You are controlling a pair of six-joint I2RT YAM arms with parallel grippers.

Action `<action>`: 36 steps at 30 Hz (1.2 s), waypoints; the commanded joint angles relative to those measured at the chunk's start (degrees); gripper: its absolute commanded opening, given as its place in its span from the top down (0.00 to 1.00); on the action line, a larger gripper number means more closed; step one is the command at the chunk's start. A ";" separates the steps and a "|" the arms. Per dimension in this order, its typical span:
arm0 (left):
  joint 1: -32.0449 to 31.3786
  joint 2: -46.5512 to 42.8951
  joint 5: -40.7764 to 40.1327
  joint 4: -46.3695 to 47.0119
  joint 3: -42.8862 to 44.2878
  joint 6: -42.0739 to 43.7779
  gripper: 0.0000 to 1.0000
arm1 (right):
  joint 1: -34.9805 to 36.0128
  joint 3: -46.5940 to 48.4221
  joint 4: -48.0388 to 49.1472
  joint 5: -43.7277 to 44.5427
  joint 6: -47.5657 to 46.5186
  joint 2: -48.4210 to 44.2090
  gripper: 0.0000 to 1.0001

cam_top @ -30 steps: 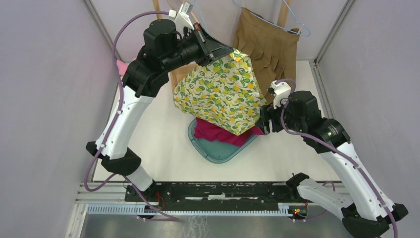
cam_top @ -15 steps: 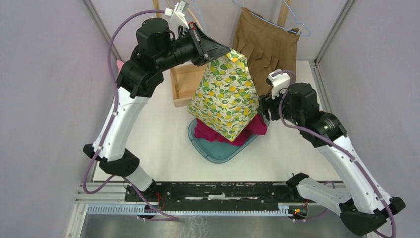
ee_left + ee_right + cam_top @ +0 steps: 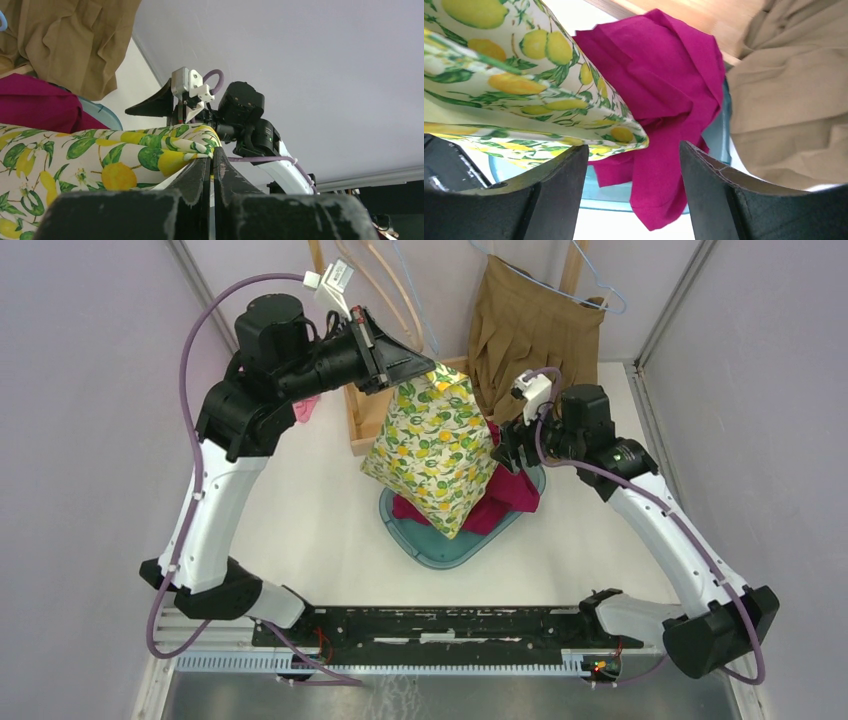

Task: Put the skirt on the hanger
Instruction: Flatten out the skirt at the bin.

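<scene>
The lemon-print skirt (image 3: 435, 450) hangs above the tray, pinched by one top corner in my left gripper (image 3: 432, 368), which is shut on it. In the left wrist view the fabric (image 3: 100, 160) bunches at the fingertips of the left gripper (image 3: 214, 155). My right gripper (image 3: 497, 452) is open beside the skirt's right edge. In the right wrist view the skirt's hem (image 3: 499, 75) lies over the left finger of the right gripper (image 3: 634, 150), with nothing clamped between the fingers. Empty hangers (image 3: 372, 285) hang at the back, just behind the left gripper.
A teal tray (image 3: 430, 550) under the skirt holds a magenta garment (image 3: 512, 490). A brown skirt (image 3: 530, 330) hangs on a blue hanger (image 3: 603, 288) at the back right. A wooden stand (image 3: 368, 412) sits behind the tray. Grey walls close both sides.
The left arm has swung left and toward the front, carrying the skirt's top corner with it; the skirt now hangs narrower. The right gripper has moved back along the skirt's right edge.
</scene>
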 commanded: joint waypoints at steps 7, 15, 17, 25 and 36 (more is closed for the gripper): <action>1.46 -3.26 5.65 7.06 -3.49 1.36 0.96 | -4.58 -2.28 11.55 -24.28 3.09 1.93 0.27; 1.92 -2.59 7.36 8.76 -3.11 0.13 0.96 | -5.13 -6.80 23.11 -37.16 8.47 5.06 0.27; 1.98 -2.28 7.48 8.69 -3.03 0.11 0.96 | -5.12 -7.81 27.15 -40.36 10.26 5.88 0.27; 2.24 -1.13 8.58 9.47 -2.79 0.04 0.96 | -4.60 -10.75 41.37 -46.59 17.69 8.46 0.26; 3.24 0.11 9.47 10.42 -2.27 -0.06 0.96 | -0.65 -9.93 38.12 -47.92 15.35 9.00 0.33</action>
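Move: The lemon-print skirt hangs from the left hand, its middle about 18 cm below and 3 cm back of that hand. From the open right hand the skirt's middle is roughly 14 cm left, level ahead and 4 cm up. The bin centre is some 22 cm below, 9 cm left and 2 cm back; the magenta cloth in it about 20 cm below, 2 cm ahead and 1 cm left. The khaki skirt hangs 18 cm ahead, 4 cm right and 3 cm up. Right hand sweeps about 9 cm left into the skirt's side, turning roughly 35 degrees counter-clockwise and rolling, fingers open. ##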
